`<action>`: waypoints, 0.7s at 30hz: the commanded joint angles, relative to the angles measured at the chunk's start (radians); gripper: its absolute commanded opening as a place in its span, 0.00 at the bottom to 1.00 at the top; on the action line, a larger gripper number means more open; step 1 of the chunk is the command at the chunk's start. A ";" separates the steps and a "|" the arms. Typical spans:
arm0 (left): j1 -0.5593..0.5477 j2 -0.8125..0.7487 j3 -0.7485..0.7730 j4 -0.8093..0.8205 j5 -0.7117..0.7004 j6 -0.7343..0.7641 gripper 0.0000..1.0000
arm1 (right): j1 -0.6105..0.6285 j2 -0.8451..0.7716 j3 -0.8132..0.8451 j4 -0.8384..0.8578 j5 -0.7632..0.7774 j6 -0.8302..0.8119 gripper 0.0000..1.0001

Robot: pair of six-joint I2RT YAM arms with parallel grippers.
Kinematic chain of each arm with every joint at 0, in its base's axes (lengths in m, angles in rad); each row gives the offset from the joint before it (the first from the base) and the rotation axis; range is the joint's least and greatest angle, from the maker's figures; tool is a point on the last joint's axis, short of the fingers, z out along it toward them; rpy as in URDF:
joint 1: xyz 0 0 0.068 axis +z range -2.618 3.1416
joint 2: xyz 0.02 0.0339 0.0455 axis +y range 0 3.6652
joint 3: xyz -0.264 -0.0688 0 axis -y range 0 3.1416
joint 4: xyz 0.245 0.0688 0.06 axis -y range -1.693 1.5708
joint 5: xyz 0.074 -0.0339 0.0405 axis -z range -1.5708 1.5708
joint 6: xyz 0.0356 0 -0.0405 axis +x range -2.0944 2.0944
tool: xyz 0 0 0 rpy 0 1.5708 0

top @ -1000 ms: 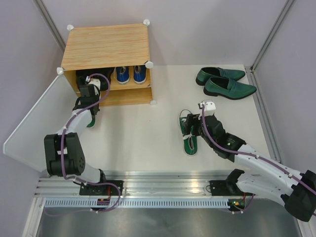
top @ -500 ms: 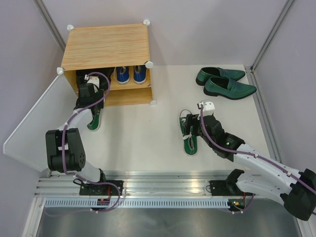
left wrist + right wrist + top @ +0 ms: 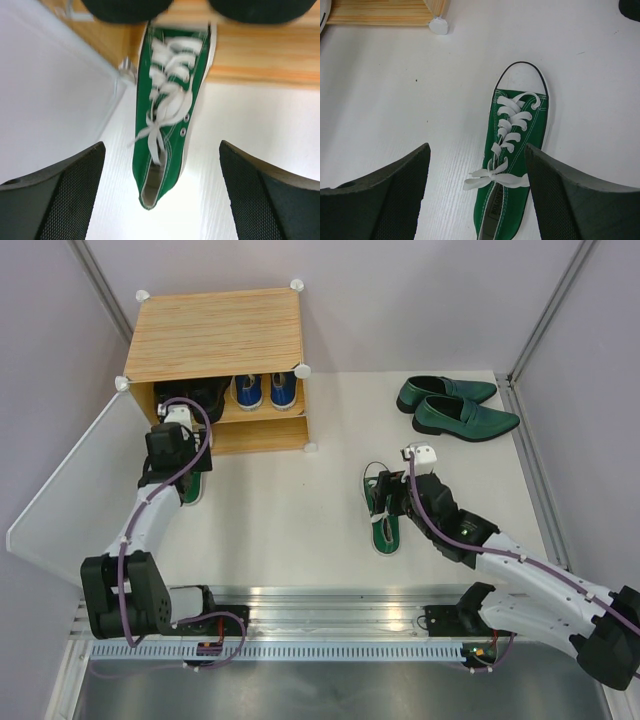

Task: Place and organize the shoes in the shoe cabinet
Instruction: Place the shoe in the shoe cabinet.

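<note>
One green sneaker [image 3: 167,115] lies on the table with its toe at the shoe cabinet's [image 3: 215,335] lower shelf, below the black boots [image 3: 125,7]. My left gripper [image 3: 162,150] hangs open over its heel and touches nothing; from above the left gripper [image 3: 183,462] partly covers that sneaker [image 3: 191,487]. The other green sneaker [image 3: 515,155] lies mid-table, and my right gripper [image 3: 477,150] stands open just above its laces. Blue sneakers [image 3: 265,391] sit on the upper shelf. The dark-green loafers [image 3: 455,410] lie at the far right.
The frosted white door panel [image 3: 70,490] lies swung open to the left of the cabinet, beside my left arm. A white corner connector [image 3: 439,25] marks the cabinet's near right foot. Grey walls close the table's back and sides.
My left gripper opened and let go of the green sneaker, then drew back and up from the cabinet. The sneaker stayed by the lower shelf. The right arm has not moved.
</note>
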 commanded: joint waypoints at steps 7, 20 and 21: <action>0.070 0.031 -0.109 -0.104 0.115 -0.101 0.93 | -0.003 -0.066 -0.007 0.029 -0.021 0.000 0.79; 0.078 0.086 -0.095 -0.082 0.106 -0.086 0.43 | -0.003 -0.086 -0.010 0.031 -0.021 0.002 0.80; 0.078 0.086 -0.092 -0.087 0.106 -0.086 0.42 | -0.003 -0.086 -0.010 0.031 -0.020 0.002 0.79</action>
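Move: The green shoe by the cabinet lies under the left gripper and mostly ahead: its middle is about 4 cm forward, in line sideways and some 11 cm below, its heel pointing back at the robot. Of the two black shoes on the shelf above its toe, one is some 13 cm ahead and 1 cm left, the other equally far ahead and 7 cm right, both slightly above gripper height. From the right gripper, the green shoe is about 15 cm ahead, 55 cm left and 13 cm lower. Lower the left gripper about 8.5 cm while drawing it back some 5 cm, out from in front of the black shoes to the heel of the green shoe, tipping the fingers about 15 degrees further down. Once back over the heel, hold nearly still and close the wide-open fingers to a bit under half, one on each side of the heel, the left finger coming against it. ##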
